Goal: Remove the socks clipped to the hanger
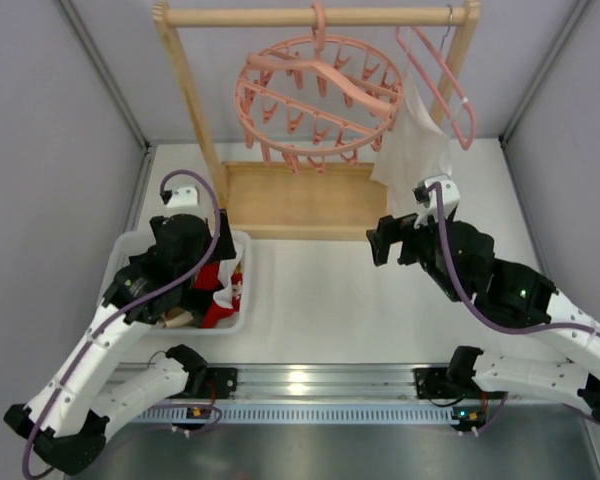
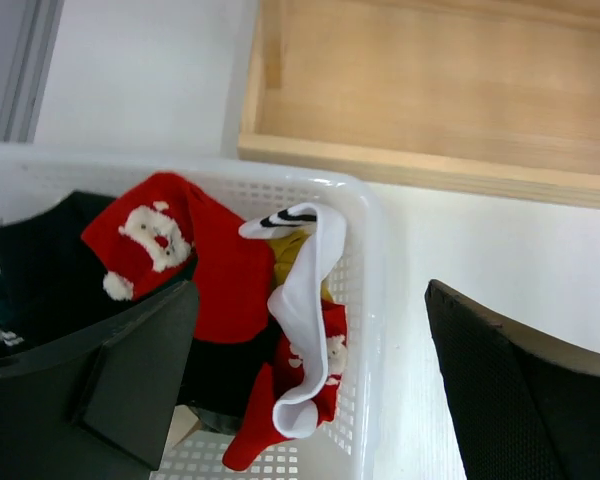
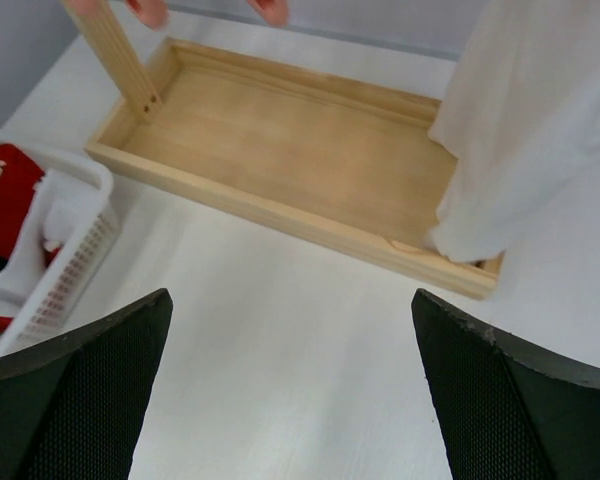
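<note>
The round pink hanger [image 1: 318,100] hangs from the wooden rail, and no sock shows on its clips. The socks lie in a white basket [image 1: 130,245] at the left. In the left wrist view a red sock with white marks [image 2: 220,270], a white sock [image 2: 305,300] and a black sock [image 2: 40,260] are heaped there. My left gripper [image 2: 310,295] hovers open over the basket's right rim [image 2: 365,210], holding nothing. My right gripper [image 3: 292,300] stands open over bare table near the rack's base, also holding nothing; from above it [image 1: 385,240] sits right of centre.
A wooden rack with a tray-like base [image 1: 295,200] stands at the back. A white cloth bag [image 1: 415,140] and a plain pink triangular hanger [image 1: 440,80] hang at its right end. The bag's hem [image 3: 530,120] reaches the tray's corner [image 3: 460,265].
</note>
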Controlling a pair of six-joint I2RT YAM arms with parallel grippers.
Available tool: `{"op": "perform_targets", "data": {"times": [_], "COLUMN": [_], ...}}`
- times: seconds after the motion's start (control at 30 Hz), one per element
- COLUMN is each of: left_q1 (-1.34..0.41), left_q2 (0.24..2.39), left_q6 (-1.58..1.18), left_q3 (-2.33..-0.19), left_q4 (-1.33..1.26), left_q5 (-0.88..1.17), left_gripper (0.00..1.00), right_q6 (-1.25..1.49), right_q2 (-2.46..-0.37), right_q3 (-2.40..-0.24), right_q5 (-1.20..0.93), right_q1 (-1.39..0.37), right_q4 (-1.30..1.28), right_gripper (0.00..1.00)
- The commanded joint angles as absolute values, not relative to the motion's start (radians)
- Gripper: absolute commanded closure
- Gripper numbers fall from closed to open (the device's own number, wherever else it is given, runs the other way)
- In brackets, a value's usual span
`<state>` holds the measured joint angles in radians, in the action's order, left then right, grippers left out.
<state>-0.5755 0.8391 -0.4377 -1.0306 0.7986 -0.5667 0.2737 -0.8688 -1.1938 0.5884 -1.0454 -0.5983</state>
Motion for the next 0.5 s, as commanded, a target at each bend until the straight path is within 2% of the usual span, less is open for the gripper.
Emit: {"op": "perform_targets", "data": {"times": [0.0,0.13,0.27,0.37,0.4,0.47], "left_q1": [-0.571,-0.578,-0.586,-0.47,-0.366,-0.264], "left_q2": [0.769,0.698,0.591,0.56,0.551,0.563], "left_q6": [-0.281,-0.195,-0.184,-0.181,-0.187,-0.199], "left_q3": [-1.127,-1.132,-0.996,-0.993,-0.982,-0.96], "left_q4": [0.824,0.793,0.613,0.597,0.563,0.557], "left_q5": [-0.439,-0.468,-0.467,-0.278,-0.243,-0.139], "left_gripper": [0.02,0.02,0.02,0.02,0.02,0.02], "right_q6": [0.287,0.311,0.296,0.296,0.296,0.304], "right_q2": [-0.795,-0.697,-0.586,-0.532,-0.513,-0.494], "right_q3": [-1.097,-0.965,-0.873,-0.851,-0.847,-0.848], "right_q5": [0.725,0.848,0.883,0.946,0.957,0.991], "right_q1": [-1.051,-1.051,-1.051,-1.051,-1.051,-1.051], "right_q4": [-0.56,-0.561,-0.528,-0.586,-0.624,-0.65], "right_gripper": [0.01,0.0,0.01,0.0,0.01,0.0]}}
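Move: The white striped sock lies in the bin some 20 cm below the left hand, about 3 cm ahead and 1 cm to its right. The red Santa sock beside it lies about 5 cm ahead and 6 cm left of this hand; the bin's middle is some 11 cm left and 1 cm ahead. From the right hand, the white striped sock is about 38 cm left, 6 cm ahead and 30 cm lower. Rightwards and down, the right hand swings about 10 cm to its right and sinks some 6 cm, away from the empty round hanger, turning clockwise by about 15 degrees. The left hand keeps rising clear of the bin, about 6 cm up and slightly back, its fingers tilting up some 15 degrees. Both grippers stay wide open and touch nothing. ##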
